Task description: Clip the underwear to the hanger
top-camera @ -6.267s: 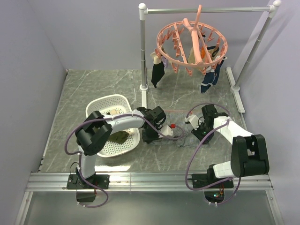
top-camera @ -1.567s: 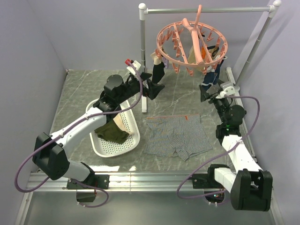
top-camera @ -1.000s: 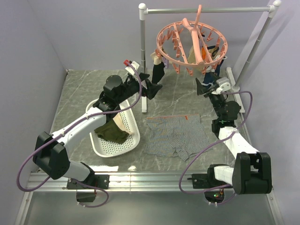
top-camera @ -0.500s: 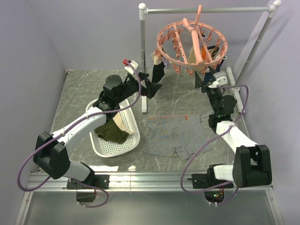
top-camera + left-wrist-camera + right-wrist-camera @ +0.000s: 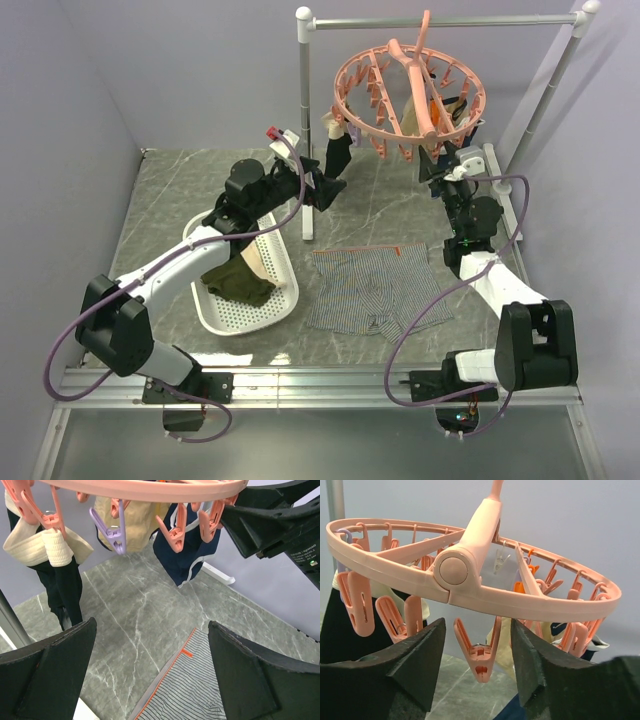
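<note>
The striped underwear (image 5: 375,290) lies flat on the marble table, and its orange-trimmed waistband (image 5: 192,680) shows in the left wrist view. The pink hanger (image 5: 410,95) hangs from the rail, several garments clipped to it. My right gripper (image 5: 446,172) is raised under the hanger's near rim (image 5: 530,605). It is open (image 5: 477,630), its jaws standing either side of a hanging pink peg (image 5: 481,662) without touching it. My left gripper (image 5: 328,187) is wide open (image 5: 151,625) and empty, held in the air below the ring's left side (image 5: 150,489).
A white basket (image 5: 215,232) holds an olive garment (image 5: 238,283) at the left. The grey rail post (image 5: 305,120) stands just beside the left gripper. A black sock with a cream cuff (image 5: 65,580) and a navy garment (image 5: 185,560) hang from the pegs.
My right gripper climbed from the right part of the underwear up under the hanger, and its jaws widened around a peg. The left arm rose too. The underwear shifted a little.
</note>
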Tool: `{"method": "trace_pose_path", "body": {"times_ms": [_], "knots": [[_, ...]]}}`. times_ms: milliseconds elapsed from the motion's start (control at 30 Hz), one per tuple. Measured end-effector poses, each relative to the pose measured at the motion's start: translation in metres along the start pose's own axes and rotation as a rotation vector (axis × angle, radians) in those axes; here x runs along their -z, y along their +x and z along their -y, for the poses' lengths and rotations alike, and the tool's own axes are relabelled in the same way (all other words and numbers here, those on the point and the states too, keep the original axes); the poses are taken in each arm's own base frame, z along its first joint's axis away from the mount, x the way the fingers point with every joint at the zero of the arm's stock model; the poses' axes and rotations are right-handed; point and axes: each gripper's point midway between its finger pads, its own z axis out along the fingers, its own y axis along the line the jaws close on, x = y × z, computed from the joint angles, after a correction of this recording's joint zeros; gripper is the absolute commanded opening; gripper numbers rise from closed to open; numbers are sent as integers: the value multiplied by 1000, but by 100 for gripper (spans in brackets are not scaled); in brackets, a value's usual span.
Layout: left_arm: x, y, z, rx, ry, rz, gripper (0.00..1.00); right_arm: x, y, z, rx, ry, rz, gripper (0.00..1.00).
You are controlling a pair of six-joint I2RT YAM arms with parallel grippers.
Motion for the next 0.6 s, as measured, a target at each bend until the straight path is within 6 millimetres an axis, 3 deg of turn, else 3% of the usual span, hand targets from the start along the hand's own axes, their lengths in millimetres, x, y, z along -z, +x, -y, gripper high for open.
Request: {"method": "trace_pose_path", "body": {"times_ms": [367, 567, 600], "knots": [[0, 3, -1, 1, 13, -18, 99, 2, 0, -6, -69, -17, -27, 30], [2, 10, 8, 3, 96, -56, 94, -4, -18, -10, -172, -41, -50, 17], [1, 10, 10, 2, 114, -62, 93, -6, -22, -11, -199, -44, -57, 11]]}}
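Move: The pink clip under the front rim of the hanger ring is already between the right hand's open fingers, its middle about 1 cm ahead, level sideways and 1 cm low. The rim's crossbar knob sits some 2 cm left, 1 cm ahead and 3 cm up; the next clip pair hangs roughly 5 cm left, hardly 1 cm ahead and level. From the left hand, the clip lies some 7 cm ahead, 21 cm right and about 5 cm above. The clip's two handles get pinched between the right fingertips, which go on closing from well over half open to about a third and then press on with rising effort. The hand stays put for the first half, then carries its grip up about 2 cm and left 1.5 cm towards the neighbouring clips, rolling its left side up, tipping down and turning counter-clockwise, each by 5 to 10 degrees. ##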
